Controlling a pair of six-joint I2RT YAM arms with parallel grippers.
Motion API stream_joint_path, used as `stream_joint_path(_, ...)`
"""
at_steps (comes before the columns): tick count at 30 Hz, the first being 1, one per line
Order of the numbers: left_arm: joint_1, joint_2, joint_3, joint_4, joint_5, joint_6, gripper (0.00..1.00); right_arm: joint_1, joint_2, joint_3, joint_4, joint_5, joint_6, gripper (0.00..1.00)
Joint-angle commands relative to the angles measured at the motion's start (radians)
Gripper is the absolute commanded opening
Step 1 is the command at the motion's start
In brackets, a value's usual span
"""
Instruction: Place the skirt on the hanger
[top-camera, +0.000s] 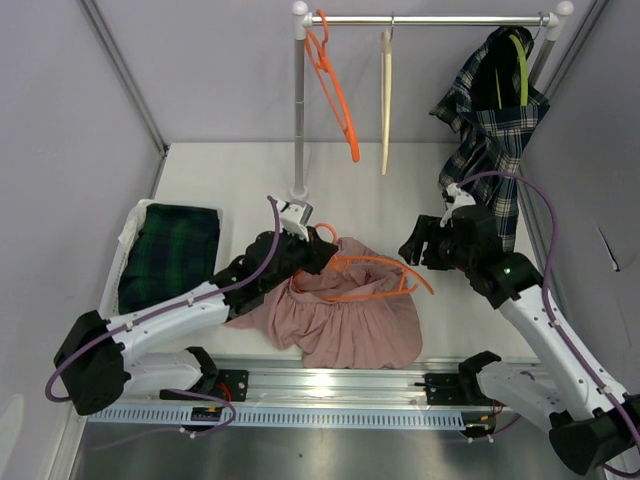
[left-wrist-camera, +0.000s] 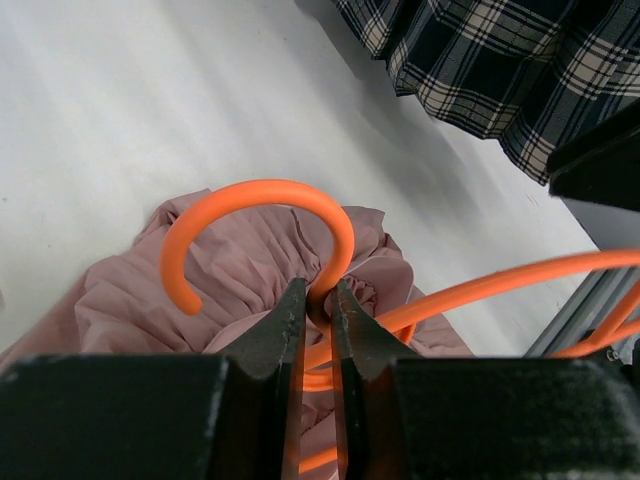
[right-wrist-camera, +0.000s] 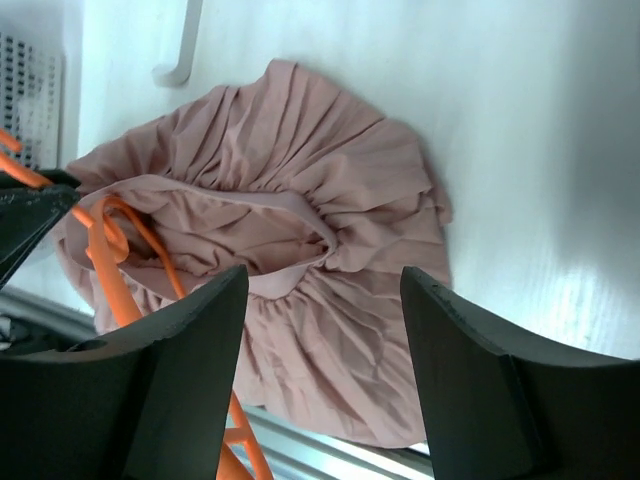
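A pink skirt (top-camera: 350, 315) lies crumpled on the white table between the two arms. An orange hanger (top-camera: 378, 272) rests across its top, and one side is tucked into the waistband (right-wrist-camera: 290, 205). My left gripper (top-camera: 318, 246) is shut on the neck just below the hook (left-wrist-camera: 262, 190), with the jaws pinching the orange rod. In the left wrist view the left gripper (left-wrist-camera: 320, 297) is above the skirt (left-wrist-camera: 240, 270). My right gripper (top-camera: 413, 250) hovers open at the skirt's right edge. The right wrist view shows the right gripper (right-wrist-camera: 325, 278) holding nothing, above the skirt (right-wrist-camera: 330, 160).
A clothes rail (top-camera: 430, 18) at the back carries an orange hanger (top-camera: 337, 92), a cream hanger (top-camera: 385, 100) and a hung plaid garment (top-camera: 495, 115). Its post (top-camera: 298, 110) stands just behind the left gripper. A white basket (top-camera: 132, 228) with dark plaid cloth (top-camera: 170, 258) sits at the left.
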Motion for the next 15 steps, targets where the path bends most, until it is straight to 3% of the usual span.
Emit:
stream_joint_path(1,-0.002,-0.036,-0.010,0.036,-0.018,0.007,0.00,-0.010,0.031,0.008,-0.008,-0.122,0.013,0.66)
stream_joint_path(9,-0.002,-0.064,-0.020,0.047,-0.027,0.025,0.00,-0.011,0.143,-0.107,0.097,-0.236,0.025,0.49)
stream_joint_path(15,-0.004,-0.064,-0.018,0.053,-0.024,0.033,0.00,0.002,0.184,-0.166,0.185,-0.294,0.033,0.47)
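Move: The right end of the pink skirt's waistband lies about 17 cm below the right hand, some 5 cm to its left and roughly 1 cm ahead. The hanger's free right tip is about 9 cm back and 6 cm to the right, some 5 cm lower. The hanger's held neck stands about 21 cm to the left, nearly level. From the left hand that waistband end lies 16 cm right, straight across, 16 cm down. Right hand sinks about 9 cm, drifting left towards the waistband end, tipping down while its empty fingers partly close. ##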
